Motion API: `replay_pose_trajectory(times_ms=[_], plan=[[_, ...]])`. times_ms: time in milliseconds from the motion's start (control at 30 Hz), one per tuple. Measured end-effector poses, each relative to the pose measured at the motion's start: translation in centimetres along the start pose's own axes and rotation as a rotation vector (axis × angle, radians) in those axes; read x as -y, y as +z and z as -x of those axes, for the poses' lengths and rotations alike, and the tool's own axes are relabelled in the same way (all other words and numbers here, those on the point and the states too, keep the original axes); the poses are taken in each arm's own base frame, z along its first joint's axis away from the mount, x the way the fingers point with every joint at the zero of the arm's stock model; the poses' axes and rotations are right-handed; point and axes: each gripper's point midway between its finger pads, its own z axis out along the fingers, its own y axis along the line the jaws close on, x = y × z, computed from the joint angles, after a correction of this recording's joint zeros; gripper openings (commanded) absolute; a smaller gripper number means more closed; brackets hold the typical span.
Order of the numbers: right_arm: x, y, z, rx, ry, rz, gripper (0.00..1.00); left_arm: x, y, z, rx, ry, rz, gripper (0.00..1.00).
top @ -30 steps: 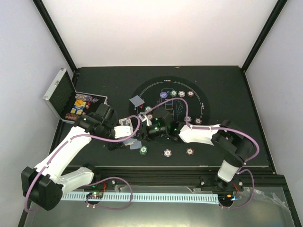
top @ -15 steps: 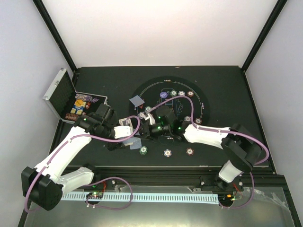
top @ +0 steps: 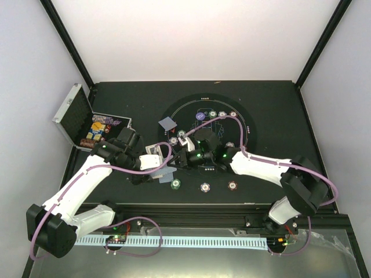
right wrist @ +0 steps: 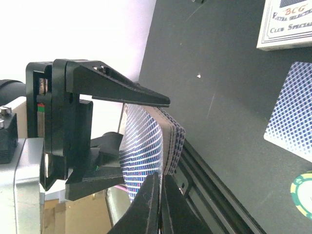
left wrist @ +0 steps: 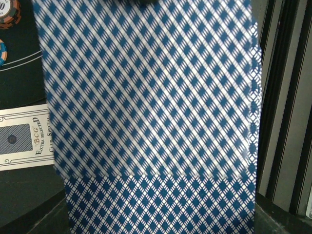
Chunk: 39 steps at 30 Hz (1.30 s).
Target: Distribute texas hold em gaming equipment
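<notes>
My left gripper point(top: 157, 172) is shut on a deck of blue-diamond-backed playing cards point(left wrist: 146, 97) that fills the left wrist view and hides its fingers. In the right wrist view the deck point(right wrist: 170, 139) sits between the left gripper's black fingers point(right wrist: 126, 92). My right gripper point(right wrist: 159, 179) is shut on the edge of the deck's top card point(right wrist: 141, 141), which bows away from the stack. One card point(right wrist: 292, 117) lies face down on the table. Striped chips point(top: 175, 185) lie near the table's front edge, others point(top: 222, 114) on the round mat point(top: 243, 124).
The open silver case point(top: 81, 116) with chips stands at the left. A card box point(left wrist: 24, 136) lies beside the deck. Another card point(top: 167, 123), a red triangle point(top: 173, 132) and a purple button point(top: 200, 116) lie at the mat's left side. The table's front rail point(right wrist: 214, 195) runs just below the deck.
The right arm has drawn back a little to the right at the deck in my left gripper and its jaws have shut on the top card. The left arm has held still.
</notes>
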Motion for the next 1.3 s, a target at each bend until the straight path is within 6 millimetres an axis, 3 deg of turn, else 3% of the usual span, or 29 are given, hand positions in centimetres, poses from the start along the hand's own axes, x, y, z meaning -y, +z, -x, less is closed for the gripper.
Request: replay_pose_trajectory(times_ms=[500, 733, 933, 1033, 1167, 1300], plan=[[2.0, -3.0, 2.4, 0.050, 0.018, -0.049, 0.01, -0.1, 0.0, 0.0, -0.003, 0.000, 0.004, 0.02], [2.6, -6.3, 5.7, 0.130, 0.041, -0.030, 0.01, -0.2, 0.0, 0.1, 0.003, 0.004, 0.010, 0.02], [4.9, -9.9, 12.7, 0.249, 0.054, -0.058, 0.01, -0.3, 0.1, 0.1, 0.005, 0.005, 0.013, 0.02], [6.9, -11.0, 18.1, 0.293, 0.051, -0.092, 0.01, -0.3, 0.0, 0.1, 0.005, 0.005, 0.012, 0.02], [11.5, -12.0, 26.1, 0.355, 0.056, -0.167, 0.01, -0.3, 0.0, 0.1, 0.004, 0.004, 0.012, 0.01], [17.3, -12.9, 31.6, 0.404, 0.098, -0.255, 0.01, -0.3, 0.0, 0.1, 0.004, 0.004, 0.012, 0.02]])
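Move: The right hand has a card pinched, still lying along the deck in the left hand. The bare spot at the mat's far edge is about 35 cm ahead of the right hand, 12 cm right and 15 cm below. The purple button lies 24 cm ahead and 12 cm right of this hand, the green-edged chip 26 ahead and 19 right, the left dealt card 20 ahead and 6 left. From the left hand that spot is some 40 cm ahead, 24 right. Rightward and forward, slowly at first, the right hand draws the pinched card off the deck that the left hand holds still. It then sweeps fast forward across the mat towards the far edge, about 36 cm out and 14 cm right in all, rising slightly before sinking at the end, turning some 25 degrees clockwise, fingers staying shut on the card. ##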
